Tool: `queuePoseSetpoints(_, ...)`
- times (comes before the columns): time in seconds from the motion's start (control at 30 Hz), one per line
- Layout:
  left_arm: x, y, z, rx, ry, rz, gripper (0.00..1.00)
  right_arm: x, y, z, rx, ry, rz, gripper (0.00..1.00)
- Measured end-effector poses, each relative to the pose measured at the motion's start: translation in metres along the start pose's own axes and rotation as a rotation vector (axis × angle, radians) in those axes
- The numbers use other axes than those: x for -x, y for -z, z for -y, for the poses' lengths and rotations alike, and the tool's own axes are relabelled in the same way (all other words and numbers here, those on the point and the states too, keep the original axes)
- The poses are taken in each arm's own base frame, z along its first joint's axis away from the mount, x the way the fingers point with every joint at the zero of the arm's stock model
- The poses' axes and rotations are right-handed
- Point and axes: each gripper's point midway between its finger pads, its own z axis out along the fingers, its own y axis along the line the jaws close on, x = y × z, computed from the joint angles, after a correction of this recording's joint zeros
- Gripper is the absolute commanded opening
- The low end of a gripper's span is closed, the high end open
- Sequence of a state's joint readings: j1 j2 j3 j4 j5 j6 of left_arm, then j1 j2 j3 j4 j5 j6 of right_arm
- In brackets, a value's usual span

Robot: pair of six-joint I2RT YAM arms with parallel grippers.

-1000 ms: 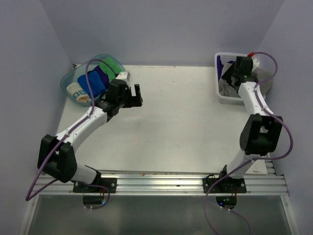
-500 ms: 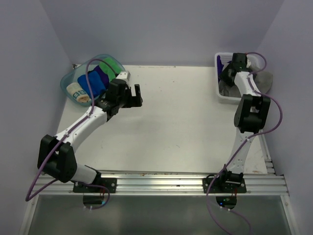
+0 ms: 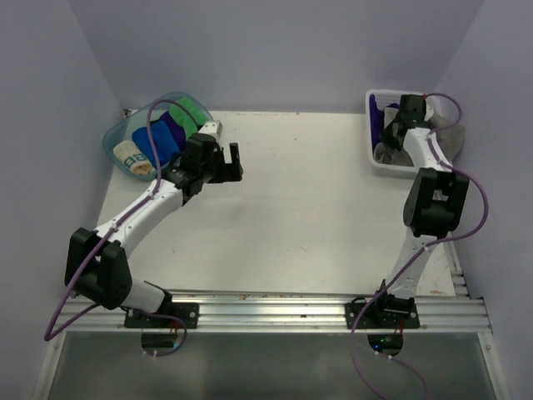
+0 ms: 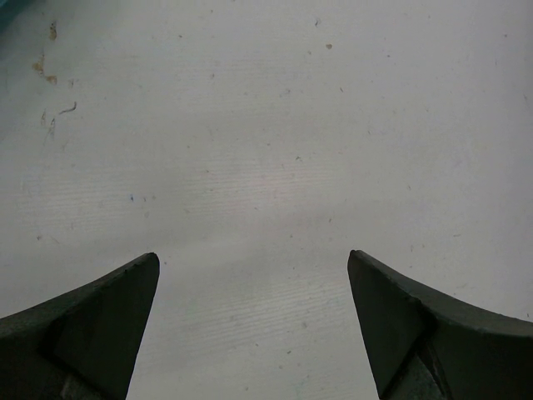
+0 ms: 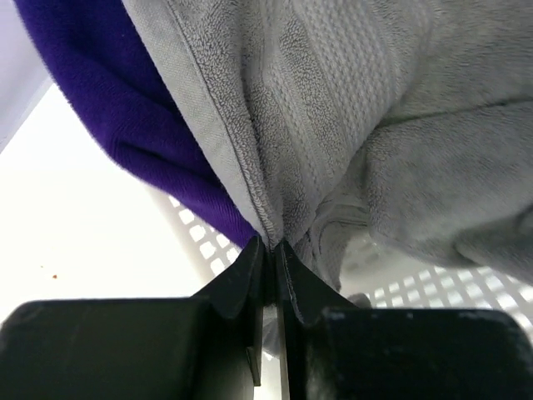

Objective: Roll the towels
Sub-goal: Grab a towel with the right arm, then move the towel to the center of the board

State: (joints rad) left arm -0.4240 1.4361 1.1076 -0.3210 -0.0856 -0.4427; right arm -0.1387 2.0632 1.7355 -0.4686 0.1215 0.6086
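A grey towel (image 5: 350, 108) and a dark purple towel (image 5: 108, 108) lie bunched in the white lattice basket (image 3: 372, 158) at the back right. My right gripper (image 5: 271, 243) reaches into that basket, its jaws pressed together on a hemmed edge of the grey towel. From above, the right gripper (image 3: 400, 125) sits over the grey towel (image 3: 386, 151), with the purple towel (image 3: 376, 108) at the basket's far left corner. My left gripper (image 3: 225, 162) hovers open over the bare table (image 4: 266, 125), and in its wrist view the left gripper (image 4: 252, 258) has nothing between its fingers.
A teal bowl (image 3: 115, 140) at the back left holds rolled cloths: green (image 3: 190, 112), blue (image 3: 162, 137) and white (image 3: 133, 158). Purple walls close in the table on three sides. A metal rail (image 3: 275, 312) runs along the near edge.
The right gripper has closed on the grey towel's edge, and the right arm has folded closer to the basket. The left arm has not moved.
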Motion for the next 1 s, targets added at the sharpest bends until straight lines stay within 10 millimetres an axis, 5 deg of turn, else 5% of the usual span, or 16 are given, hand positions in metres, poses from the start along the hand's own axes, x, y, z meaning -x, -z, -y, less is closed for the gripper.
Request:
queuePoseSetpoints(0.33, 0.000, 0.000, -0.002, 0.009, -0.001, -0.002, 1.00, 0.036, 0.069, 0.000, 0.028, -0.033, 0.153, 0.08)
queuePoseSetpoints(0.47, 0.000, 0.000, -0.003, 0.018, -0.002, -0.002, 1.00, 0.054, 0.094, -0.006, 0.059, -0.046, 0.211, 0.00)
queuePoseSetpoints(0.6, 0.000, 0.000, -0.005, 0.028, -0.002, 0.002, 1.00, 0.074, 0.138, -0.018, 0.134, -0.060, 0.279, 0.00)
queuePoseSetpoints(0.73, 0.001, 0.000, -0.007, 0.040, -0.003, 0.003, 1.00, 0.099, 0.205, -0.041, 0.287, -0.068, 0.375, 0.00)
queuePoseSetpoints(0.9, 0.009, 0.004, -0.008, 0.059, -0.004, 0.012, 0.99, 0.130, 0.327, -0.081, 0.568, -0.037, 0.530, 0.00)
queuePoseSetpoints(1.0, 0.021, 0.009, -0.008, 0.072, 0.000, 0.035, 0.99, 0.129, 0.400, -0.110, 0.750, 0.021, 0.602, 0.00)
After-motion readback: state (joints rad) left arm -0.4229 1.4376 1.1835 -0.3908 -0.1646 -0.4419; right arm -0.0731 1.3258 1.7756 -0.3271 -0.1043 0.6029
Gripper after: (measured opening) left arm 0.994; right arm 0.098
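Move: The right hand is already shut on the left part of the grey towel in the white basket; the towel's middle lies about 4 cm ahead and 8 cm to the right, slightly below. The purple towel is some 5 cm ahead and 5 cm left. The clear table lies roughly 20 cm back, 30 cm left and 11 cm below. For the left hand, the grey towel is about 13 cm ahead and 55 cm right, a bit below. Upward, slowly at first and then in a fast sweep, the right hand hauls the pinched grey towel about 40 cm above where it began, drawing back some 14 cm and swinging left late on. It keeps its grip while the wrist tips the fingers up by around 50 degrees to nearly level. Near the end the open, empty left hand starts to rise by a couple of centimetres. ##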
